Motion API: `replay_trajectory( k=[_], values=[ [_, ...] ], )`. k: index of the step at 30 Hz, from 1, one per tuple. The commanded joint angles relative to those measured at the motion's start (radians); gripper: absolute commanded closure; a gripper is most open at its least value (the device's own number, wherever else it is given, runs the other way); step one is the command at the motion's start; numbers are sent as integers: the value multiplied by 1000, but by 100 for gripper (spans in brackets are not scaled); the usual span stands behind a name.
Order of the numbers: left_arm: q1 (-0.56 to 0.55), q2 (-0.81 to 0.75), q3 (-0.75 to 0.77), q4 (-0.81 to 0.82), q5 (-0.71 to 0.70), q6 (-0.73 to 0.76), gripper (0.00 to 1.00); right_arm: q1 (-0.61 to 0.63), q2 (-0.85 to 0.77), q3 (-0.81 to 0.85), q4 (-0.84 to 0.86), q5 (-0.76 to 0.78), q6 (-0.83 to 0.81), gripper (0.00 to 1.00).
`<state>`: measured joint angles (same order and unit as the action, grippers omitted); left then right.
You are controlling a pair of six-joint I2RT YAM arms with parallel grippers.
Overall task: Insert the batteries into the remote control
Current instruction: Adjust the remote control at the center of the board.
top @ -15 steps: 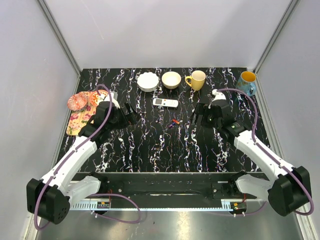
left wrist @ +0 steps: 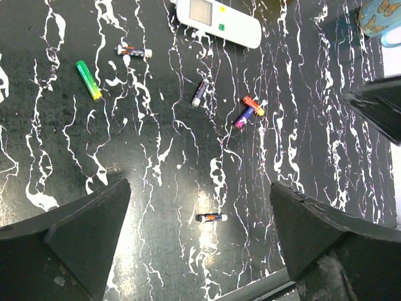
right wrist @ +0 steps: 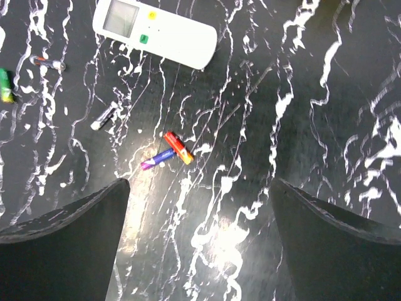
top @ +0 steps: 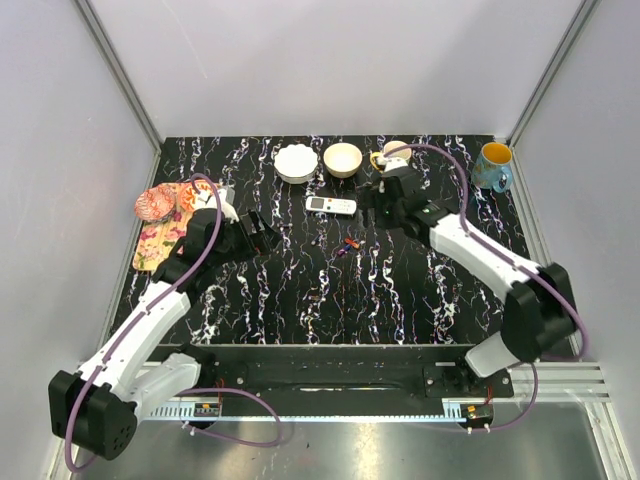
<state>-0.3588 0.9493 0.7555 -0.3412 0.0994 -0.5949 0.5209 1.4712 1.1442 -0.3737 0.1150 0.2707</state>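
The white remote control lies flat, display up, behind the table's middle; it also shows in the left wrist view and the right wrist view. Several batteries lie loose in front of it: a red-orange one touching a purple one, dark ones and a green one. My left gripper hovers open, left of the batteries. My right gripper hovers open just right of the remote. Neither holds anything.
Along the back stand a white bowl, a beige bowl, a yellow mug partly behind my right arm, and a blue mug. A floral tray with a pink object lies at the left edge.
My right arm has swung left and toward the back, from the right of the batteries to beside the remote. The left arm has hardly moved.
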Motion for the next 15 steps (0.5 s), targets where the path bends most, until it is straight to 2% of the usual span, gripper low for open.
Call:
replay_trajectory(
  k=[1,6,15],
  values=[
    [-2,-44,-31,54,34,6,1,24,121,100,123,-14,-253,0],
    [-3,-75,-64,88,106,17,1,24,273,163,170,-156,-409,1],
    [-5,-78,-70,116,138,18,1,22,515,402,86,-150,-537,0]
  ],
)
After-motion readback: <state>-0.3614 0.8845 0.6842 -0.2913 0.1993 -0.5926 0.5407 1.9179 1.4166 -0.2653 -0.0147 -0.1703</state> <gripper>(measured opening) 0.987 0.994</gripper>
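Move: The remote control lies some 14 cm ahead of the right hand and about 10 cm to its left, roughly 15 cm below it. The red battery lies about 3 cm ahead and 3 cm left of this hand, and the cream bowl stands around 13 cm farther out than the remote and 3 cm to its right. From the left hand the remote is about 22 cm ahead and 15 cm to the right, some 17 cm lower. Forward, down and to the left at once, the right hand swoops towards the keypad end of the remote control, about 12 cm in all, with its fingers wide open and not yet visibly touching anything. On the way the wrist swings some 25 degrees counter-clockwise and dips its left side. The left hand, also open, eases back a couple of centimetres and slightly right. ##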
